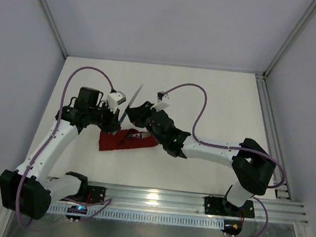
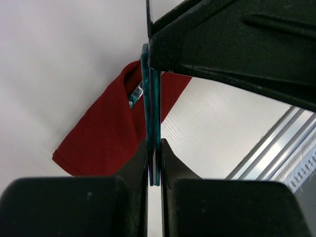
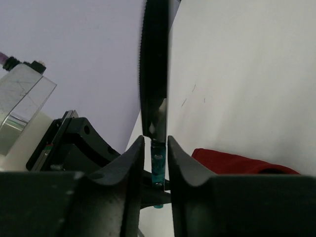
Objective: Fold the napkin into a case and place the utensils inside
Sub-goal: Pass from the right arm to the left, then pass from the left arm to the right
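Observation:
The knife [image 1: 131, 100] hangs in the air above the table, silver blade pointing to the far side. My left gripper [image 1: 116, 123] is shut on the low end of its teal handle [image 2: 150, 98]. My right gripper [image 1: 132, 112] is opening around the same knife [image 3: 154, 74] higher up, where blade meets handle. Just below lies the napkin, folded into a narrow dark red case [image 1: 127, 141]. The fork [image 1: 140, 133] sits in it, tines poking out at the right end. In the left wrist view the fork's metal [image 2: 136, 94] shows in the case [image 2: 103, 138] opening.
An aluminium rail [image 1: 194, 201] carrying both arm bases runs along the near edge. Frame posts and grey walls close in the white table [image 1: 205, 101] at the back and sides. Purple cables [image 1: 198, 108] loop above both wrists.

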`<action>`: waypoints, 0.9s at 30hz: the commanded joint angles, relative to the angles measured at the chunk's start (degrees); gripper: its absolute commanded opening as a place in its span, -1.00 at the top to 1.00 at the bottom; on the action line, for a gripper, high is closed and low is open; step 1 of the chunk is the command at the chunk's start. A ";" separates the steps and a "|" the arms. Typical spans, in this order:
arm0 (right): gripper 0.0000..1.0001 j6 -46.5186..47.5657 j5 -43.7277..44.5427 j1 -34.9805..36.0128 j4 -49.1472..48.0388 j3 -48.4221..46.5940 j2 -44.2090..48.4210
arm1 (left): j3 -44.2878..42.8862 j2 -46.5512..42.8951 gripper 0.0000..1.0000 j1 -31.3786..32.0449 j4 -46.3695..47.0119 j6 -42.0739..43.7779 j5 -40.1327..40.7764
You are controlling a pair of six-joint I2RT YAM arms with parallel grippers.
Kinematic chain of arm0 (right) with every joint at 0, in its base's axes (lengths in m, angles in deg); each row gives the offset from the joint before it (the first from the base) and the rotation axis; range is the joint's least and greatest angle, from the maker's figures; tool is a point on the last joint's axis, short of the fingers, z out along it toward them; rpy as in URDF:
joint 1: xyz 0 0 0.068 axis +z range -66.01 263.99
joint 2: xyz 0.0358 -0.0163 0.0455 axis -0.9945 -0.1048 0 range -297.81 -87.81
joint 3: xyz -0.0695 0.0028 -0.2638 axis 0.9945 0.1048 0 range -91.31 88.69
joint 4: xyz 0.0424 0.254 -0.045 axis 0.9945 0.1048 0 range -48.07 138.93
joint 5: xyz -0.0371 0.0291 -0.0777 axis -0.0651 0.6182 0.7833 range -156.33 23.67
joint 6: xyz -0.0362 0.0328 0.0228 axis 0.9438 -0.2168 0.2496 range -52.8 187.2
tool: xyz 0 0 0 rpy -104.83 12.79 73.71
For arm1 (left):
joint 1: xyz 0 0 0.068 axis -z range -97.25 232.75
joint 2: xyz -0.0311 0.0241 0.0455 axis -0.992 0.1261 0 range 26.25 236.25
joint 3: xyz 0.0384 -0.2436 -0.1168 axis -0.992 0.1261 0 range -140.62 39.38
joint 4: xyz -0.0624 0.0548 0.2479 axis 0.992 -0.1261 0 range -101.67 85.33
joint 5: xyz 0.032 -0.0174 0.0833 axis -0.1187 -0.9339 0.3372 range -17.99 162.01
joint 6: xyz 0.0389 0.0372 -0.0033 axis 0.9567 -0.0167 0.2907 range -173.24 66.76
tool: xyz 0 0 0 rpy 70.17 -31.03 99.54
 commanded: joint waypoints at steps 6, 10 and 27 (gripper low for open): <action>0.08 35.97 -10.35 1.69 -0.24 8.24 12.37 | -3.48 -0.17 1.00 1.36 -8.95 8.19 -8.05; -0.15 74.89 -5.08 9.94 5.15 17.25 23.53 | -6.11 3.44 1.00 1.36 -16.85 13.73 -10.78; -0.04 126.99 -22.47 12.33 22.81 5.09 16.11 | -7.09 4.76 1.00 2.50 -29.53 23.59 -11.66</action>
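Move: The knife leans blade up and forward between the hands. The left fingers are shut near its butt, with its middle about 4 cm ahead, 3 cm right and 6 cm above them; the right fingers pinch it by the blade's root, its middle about 1 cm ahead and 1 cm above them. The folded napkin lies some 3 cm ahead, 4 cm right and 15 cm below the left hand, the fork on it roughly 6 cm ahead and 6 cm right. The knife stays gripped by its handle in the left fingers, drawn back about 8 cm as that wrist turns some 20 degrees clockwise and tilts. The right fingers open and come free, pulling back about 12 cm and first right 8 cm, then swinging some 5 cm left again towards the knife, rolled over by well past 90 degrees, half open and facing the blade. ##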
